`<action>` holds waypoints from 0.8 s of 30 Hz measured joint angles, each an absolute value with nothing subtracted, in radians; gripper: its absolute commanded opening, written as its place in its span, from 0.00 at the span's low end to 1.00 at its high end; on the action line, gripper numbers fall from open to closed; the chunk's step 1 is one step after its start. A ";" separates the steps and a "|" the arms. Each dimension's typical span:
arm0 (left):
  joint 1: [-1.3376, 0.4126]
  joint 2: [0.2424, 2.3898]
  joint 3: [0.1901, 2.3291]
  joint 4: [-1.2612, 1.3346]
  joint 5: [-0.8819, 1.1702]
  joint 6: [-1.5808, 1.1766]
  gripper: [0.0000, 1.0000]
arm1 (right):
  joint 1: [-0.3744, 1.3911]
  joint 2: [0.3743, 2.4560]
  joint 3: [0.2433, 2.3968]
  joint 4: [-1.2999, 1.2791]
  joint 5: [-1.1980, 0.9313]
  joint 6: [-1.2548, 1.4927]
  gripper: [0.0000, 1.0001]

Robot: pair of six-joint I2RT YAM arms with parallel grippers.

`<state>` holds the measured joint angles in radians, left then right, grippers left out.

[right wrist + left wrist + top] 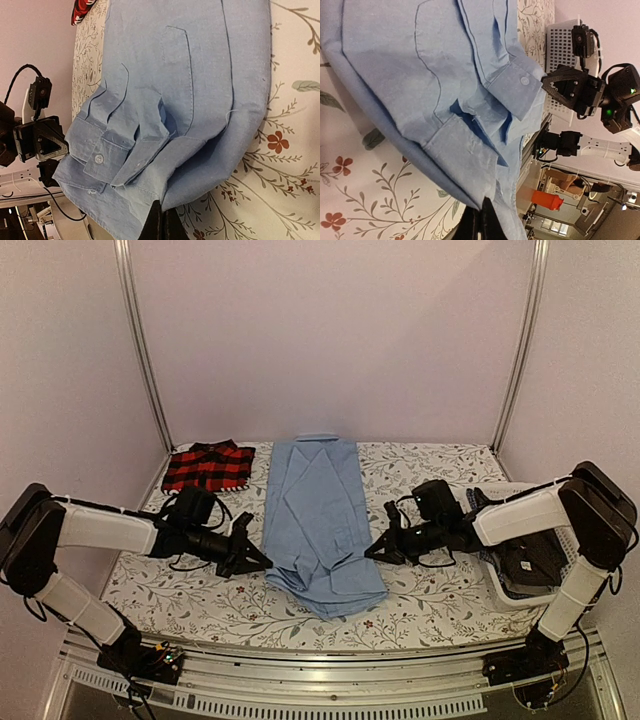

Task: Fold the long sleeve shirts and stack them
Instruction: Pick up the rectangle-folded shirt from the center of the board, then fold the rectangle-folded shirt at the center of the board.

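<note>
A light blue long sleeve shirt [320,520] lies lengthwise in the middle of the table, its sides folded in and its cuffs bunched near the front end. My left gripper [262,562] is at its near left edge, shut on the cloth's fold [481,215]. On the opposite edge, my right gripper [372,552] is likewise shut, pinching the hem [162,212]. A red-and-black plaid shirt [208,466] lies folded at the back left corner. Dark shirts [530,565] sit in the basket on the right.
A white plastic basket [505,592] stands at the table's right side, behind my right arm. The floral tablecloth [430,595] covers the table. Metal frame posts [140,350] rise at the back corners, and a rail runs along the near edge.
</note>
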<state>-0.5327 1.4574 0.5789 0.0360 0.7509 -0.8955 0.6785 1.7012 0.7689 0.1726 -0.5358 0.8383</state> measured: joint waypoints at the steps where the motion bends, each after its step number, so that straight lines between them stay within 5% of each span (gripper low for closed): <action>1: -0.526 1.457 0.579 0.051 0.757 -0.908 0.00 | 0.672 1.701 0.781 0.173 -0.537 0.839 0.00; 24: -0.385 1.797 0.744 0.436 0.726 -1.085 0.00 | 0.560 1.968 1.070 0.203 -0.526 0.881 0.00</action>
<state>-0.3851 1.7973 0.7437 0.4358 0.7258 -1.0855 0.5602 1.9678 1.0698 0.2031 -0.5259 0.8814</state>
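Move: Both closed grippers already pinch the sides of the blue shirt's lower end, some 5 cm above the board. The middle of the shirt body, where this end is being carried, lies about 17 cm ahead and 11 cm right of the left hand, and 14 cm ahead and 13 cm left of the right. The collar is roughly 40 cm ahead and 10 cm right of the left hand; the red checked shirt is 30 cm ahead and 18 cm to its left. The basket stands some 37 cm right and 4 cm ahead of the right hand. Forward together, in a low arc, both arms carry the pinched lower end over the shirt towards its middle, the left by about 12 cm and the right by about 11. The right arches some 4 cm up before sinking back, the left only about 2; the left turns roughly 15 degrees counter-clockwise, the right a little clockwise, both keeping their grip. ##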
